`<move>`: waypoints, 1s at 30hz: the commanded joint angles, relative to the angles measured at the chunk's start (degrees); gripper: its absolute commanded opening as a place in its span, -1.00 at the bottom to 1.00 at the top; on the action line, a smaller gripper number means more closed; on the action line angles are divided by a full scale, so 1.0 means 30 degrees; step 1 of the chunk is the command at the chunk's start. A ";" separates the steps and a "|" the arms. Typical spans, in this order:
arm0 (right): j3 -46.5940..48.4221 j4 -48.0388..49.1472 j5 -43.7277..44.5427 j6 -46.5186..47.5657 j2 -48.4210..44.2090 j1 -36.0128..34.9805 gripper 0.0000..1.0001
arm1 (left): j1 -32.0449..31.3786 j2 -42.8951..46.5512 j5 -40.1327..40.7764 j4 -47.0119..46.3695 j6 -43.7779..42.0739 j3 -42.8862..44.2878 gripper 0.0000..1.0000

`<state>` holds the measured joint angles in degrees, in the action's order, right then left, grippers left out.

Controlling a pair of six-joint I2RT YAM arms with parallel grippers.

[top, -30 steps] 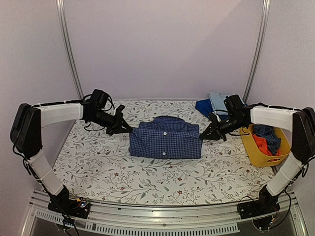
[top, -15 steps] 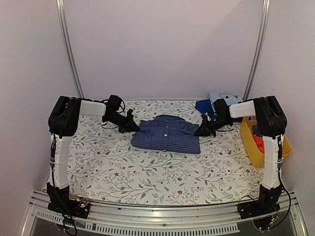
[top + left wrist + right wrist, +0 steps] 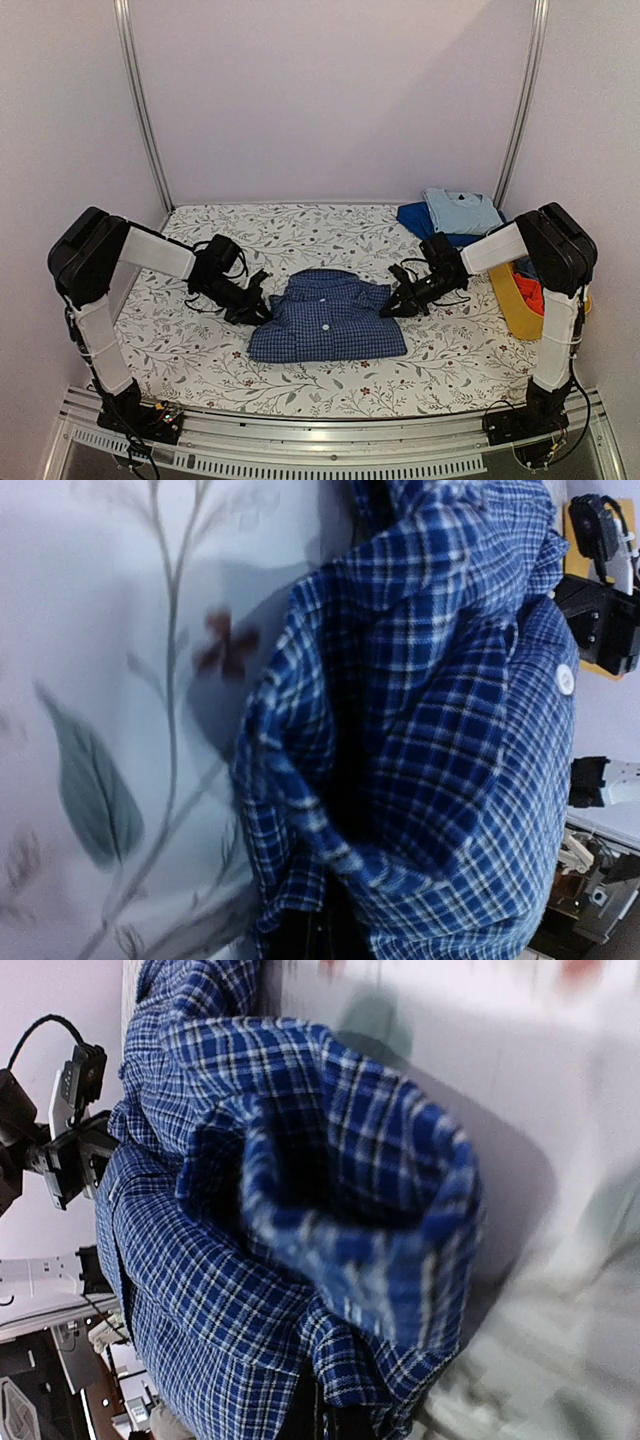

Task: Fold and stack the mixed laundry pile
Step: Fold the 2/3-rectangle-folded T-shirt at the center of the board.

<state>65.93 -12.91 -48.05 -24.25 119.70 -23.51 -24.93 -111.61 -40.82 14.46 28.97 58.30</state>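
Observation:
A folded blue small-check shirt [image 3: 325, 322] lies buttons up on the floral table cover, near the middle. My left gripper [image 3: 262, 303] is shut on its left edge and my right gripper [image 3: 390, 305] is shut on its right edge. In the left wrist view the shirt [image 3: 440, 730] bunches over the dark fingertips [image 3: 318, 935], with a white button showing. In the right wrist view a rolled fold of the shirt [image 3: 330, 1190] sits above the shut fingertips [image 3: 335, 1422]. A red-orange cloth [image 3: 530, 293] lies in the basket, partly hidden behind my right arm.
A yellow plastic basket [image 3: 512, 308] stands at the right edge. A folded light blue garment [image 3: 462, 210] lies on a darker blue one [image 3: 414, 218] at the back right. The floral cover [image 3: 200, 350] spans the table to its near rail.
Both grippers have drawn the shirt toward the near edge of the table, still holding its two sides. Both arms have lowered and pulled back with it.

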 commanded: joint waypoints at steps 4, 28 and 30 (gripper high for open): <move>-0.7344 -0.2045 0.0931 -0.0841 -0.5181 -0.1481 -1.00 | -0.0680 0.7065 0.0816 0.2240 0.0650 -0.6717 -1.00; -0.1320 -0.6699 0.1124 0.0743 -0.7107 0.0709 -1.00 | 0.2478 0.5749 0.0902 0.4322 -0.1755 0.0508 -1.00; -0.0605 -0.6730 0.1108 0.0942 -0.6523 0.0976 -1.00 | 0.2760 0.5010 0.0720 0.4101 -0.1804 0.1051 -1.00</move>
<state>60.90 -30.00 -46.02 -24.03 96.77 -22.79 -19.46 -93.27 -39.68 26.72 25.47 58.41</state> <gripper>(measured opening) 0.008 0.005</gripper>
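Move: Each hand already pinches one side of the T-shirt's held edge, down at table height. From the left hand the collar lies about 10 cm ahead and 12 cm to the right, and the near fold some 13 cm back and 12 cm to the right. From the right hand the collar is about 10 cm ahead and 13 cm to the left, the near fold 13 cm back and 12 cm to the left, and the folded stack roughly 29 cm ahead and 15 cm to the right. Both hands drag the T-shirt's held edge back about 10 cm, then lift it some 9 cm, swinging forward. ##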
